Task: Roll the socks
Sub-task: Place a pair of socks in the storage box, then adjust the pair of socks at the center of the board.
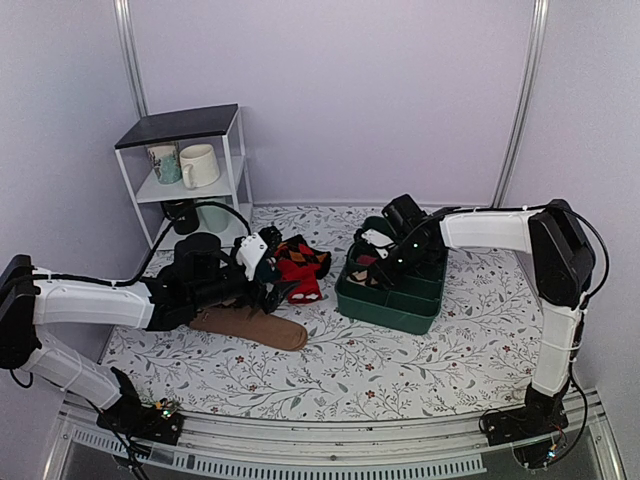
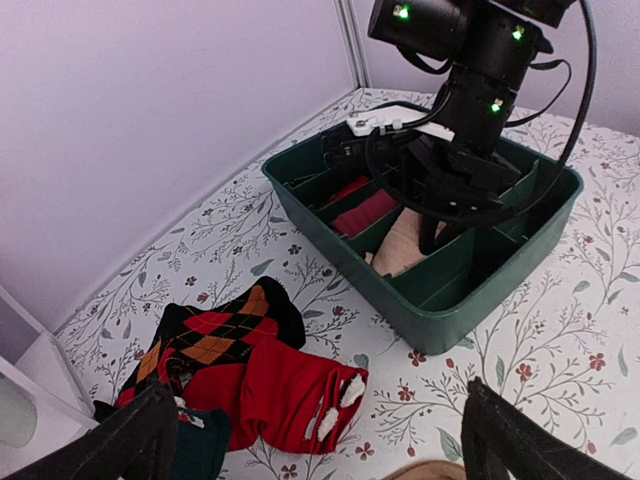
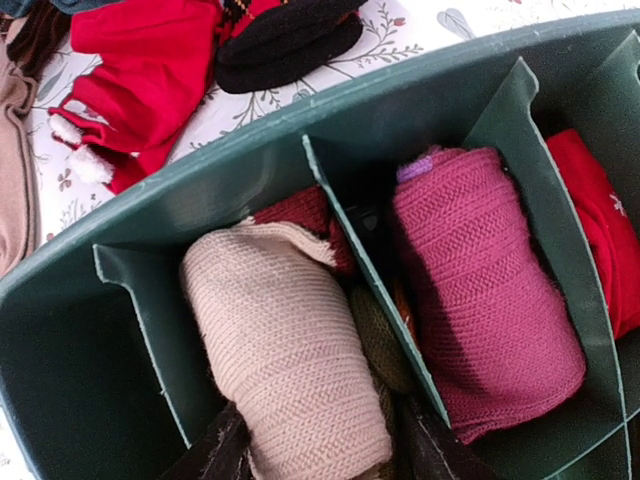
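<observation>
The socks (image 3: 290, 340) are a rolled beige bundle with maroon and olive showing at its edges. They lie in a left compartment of the green bin (image 3: 200, 200). In the left wrist view the socks (image 2: 405, 245) show under the right arm. My right gripper (image 3: 325, 455) reaches down into the bin (image 1: 395, 310), open, one finger on each side of the roll. The left finger (image 3: 225, 450) touches the knit and the right finger stands a little off it. My left gripper (image 2: 320, 400) hangs wide open and empty over the table, left of the bin.
A magenta roll (image 3: 480, 290) and a red roll (image 3: 600, 230) fill neighbouring compartments. Red-and-black argyle socks (image 2: 215, 335) and a red sock (image 2: 290, 390) lie under my left gripper (image 1: 275, 285). A plain brown sock (image 1: 250, 325) lies nearer. A white shelf with mugs (image 1: 185, 165) stands back left.
</observation>
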`<move>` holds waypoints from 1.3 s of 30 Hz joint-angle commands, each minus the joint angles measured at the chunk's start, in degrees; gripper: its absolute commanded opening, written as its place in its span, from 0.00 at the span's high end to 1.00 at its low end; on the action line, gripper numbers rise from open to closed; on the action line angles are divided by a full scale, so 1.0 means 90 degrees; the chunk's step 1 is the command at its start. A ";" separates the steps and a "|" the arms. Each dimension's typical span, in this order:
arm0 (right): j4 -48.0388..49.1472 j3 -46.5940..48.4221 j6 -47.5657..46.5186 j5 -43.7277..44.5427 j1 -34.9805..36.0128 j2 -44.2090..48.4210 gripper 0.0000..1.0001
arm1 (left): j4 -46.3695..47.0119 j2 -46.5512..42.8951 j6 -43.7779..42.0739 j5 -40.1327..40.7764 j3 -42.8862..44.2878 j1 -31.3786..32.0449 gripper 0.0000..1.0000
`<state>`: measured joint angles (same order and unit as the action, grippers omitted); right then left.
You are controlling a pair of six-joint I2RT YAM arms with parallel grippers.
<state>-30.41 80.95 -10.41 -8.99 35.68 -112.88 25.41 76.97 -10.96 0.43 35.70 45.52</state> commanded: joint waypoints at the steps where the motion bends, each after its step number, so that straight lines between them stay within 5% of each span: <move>1: -0.0884 -0.0209 -0.0041 -0.0197 -0.0171 0.0076 0.48 | 0.0049 0.0042 -0.0067 -0.0056 0.0007 -0.0089 0.01; 18: -0.0755 0.0058 -0.0070 -0.1042 -0.0312 0.1145 0.47 | 0.0048 0.0086 -0.0108 -0.0047 0.0027 -0.0089 0.01; 27: -0.0537 0.0248 0.0397 -0.1493 -0.0307 0.0843 0.87 | 0.0050 0.0098 -0.0066 -0.0090 0.0077 -0.0087 0.01; 39: -0.0056 -0.0283 0.0756 -0.1594 -0.0308 0.0024 0.89 | -0.0056 0.0163 0.0027 -0.0007 0.0171 -0.0092 0.01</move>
<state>-32.47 80.68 -5.52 -24.58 32.97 -108.38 25.34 77.89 -11.31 0.25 35.73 45.45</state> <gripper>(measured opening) 0.109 0.995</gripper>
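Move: The rolled beige pair already sits in its box compartment, its right end between my open right fingers; its middle lies about 4 cm to the left, level fore and aft, some 2 cm below. The magenta pair is about 7 cm ahead and 4 cm left, the empty near compartment 8 cm back and 1 cm left. The red socks lie on the table, level and about 15 cm left. From my left hand, the beige pair is roughly 9 cm ahead, 20 cm right and 14 cm below. I lift my right hand clear of the beige roll, about 6.5 cm up and some 2 cm back, fingers half open at first and closing until shut near the top. Then I swing a little left and sink about 2.5 cm back down towards the roll's right end, tilting the wrist some 15 degrees so the fingertips swing left. ##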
